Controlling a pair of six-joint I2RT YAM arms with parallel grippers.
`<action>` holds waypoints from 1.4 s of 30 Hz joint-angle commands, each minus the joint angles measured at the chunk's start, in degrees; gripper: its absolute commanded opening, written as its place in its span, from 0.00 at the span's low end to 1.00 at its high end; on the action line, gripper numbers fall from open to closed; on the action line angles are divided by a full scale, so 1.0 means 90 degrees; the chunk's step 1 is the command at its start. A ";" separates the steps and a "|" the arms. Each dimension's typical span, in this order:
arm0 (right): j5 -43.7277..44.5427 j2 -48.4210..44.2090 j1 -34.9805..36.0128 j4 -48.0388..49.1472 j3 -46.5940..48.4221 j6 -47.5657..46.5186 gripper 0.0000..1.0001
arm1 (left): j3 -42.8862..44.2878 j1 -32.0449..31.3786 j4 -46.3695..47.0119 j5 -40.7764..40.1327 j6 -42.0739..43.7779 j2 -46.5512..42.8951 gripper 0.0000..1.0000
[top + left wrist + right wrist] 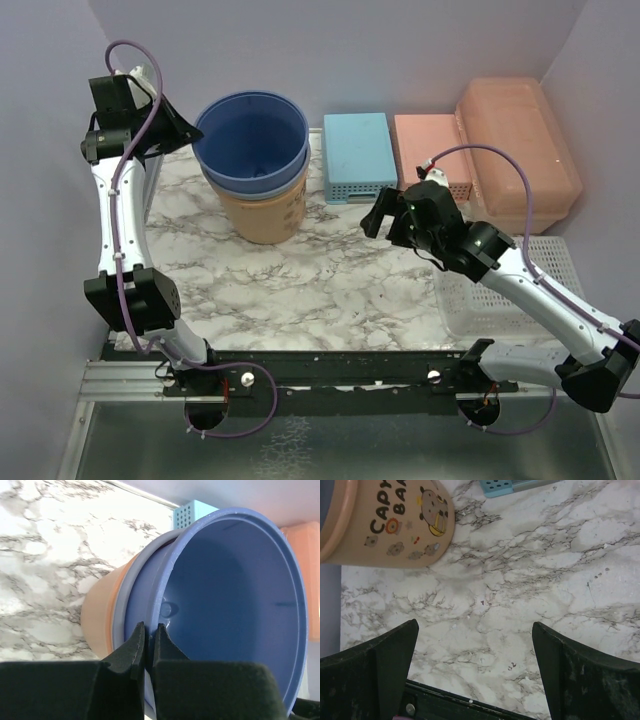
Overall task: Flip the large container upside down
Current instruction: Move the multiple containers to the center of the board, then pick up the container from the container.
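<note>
The large container (520,150) is a blue bucket at the back left of the table, and my left gripper holds it. My left gripper (190,135) is at the back left, shut on the rim of the blue bucket (250,140). In the left wrist view its fingertips (150,626) pinch that thin rim, one finger inside the blue bucket (230,605) and one outside. My right gripper (385,215) hangs wide open over the marble table (300,280), right of the large container. In the right wrist view the right gripper (475,630) holds nothing.
The blue bucket is nested in an orange bucket (265,215) with a cartoon print (395,525). A light blue perforated basket (358,155) and a pink basket (428,145) stand along the back. A white basket (500,290) lies under the right arm.
</note>
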 commanded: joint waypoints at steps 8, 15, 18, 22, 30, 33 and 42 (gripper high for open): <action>-0.1161 0.0153 -0.0027 0.0876 0.0824 -0.0116 0.96 | -0.0428 -0.0411 0.0865 0.0711 -0.0700 -0.0822 0.00; -0.1506 0.1100 -0.0039 0.1366 0.1949 -0.0159 0.89 | -0.1141 -0.0427 0.1412 0.0731 -0.1117 -0.1334 0.00; -0.1782 0.1792 -0.0046 0.1221 0.2760 -0.0158 0.89 | -0.1299 -0.0430 0.1436 0.0597 -0.1111 -0.1485 0.00; -0.1878 0.2524 -0.0046 0.1125 0.3473 -0.0072 0.82 | -0.1425 -0.0426 0.1435 0.0658 -0.1108 -0.1618 0.00; -0.1878 0.3092 -0.0046 0.0804 0.4151 -0.0009 0.63 | -0.1647 -0.0418 0.1436 0.0779 -0.1102 -0.1833 0.00; -0.2090 0.3008 -0.0046 0.0865 0.4025 0.0020 0.56 | -0.1721 -0.0422 0.1441 0.0831 -0.1151 -0.1974 0.00; -0.3086 0.2677 -0.0037 0.1424 0.3692 0.0128 0.24 | -0.2538 -0.0426 0.2204 0.0573 -0.2036 -0.2839 0.00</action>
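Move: The left hand is already pinching the left rim of the large container, the blue bucket on top of the stack, whose middle lies about 15 cm to its right and 15 cm below. From the right hand, the rim's near right edge is some 14 cm ahead, 18 cm left and 10 cm higher. The light blue basket is about 27 cm ahead, 3 cm left and 18 cm below; the pink basket is level with it, about 19 cm farther right. Leftward, up and forward, the wide-open right hand swings about 14 cm across to the container's right rim, rolling its left side up and turning counter-clockwise, then dips slightly and closes its fingers about the rim, one inside and one outside. The left hand keeps its pinch and drags the stack right, then mostly back, about 7 cm back in all. ##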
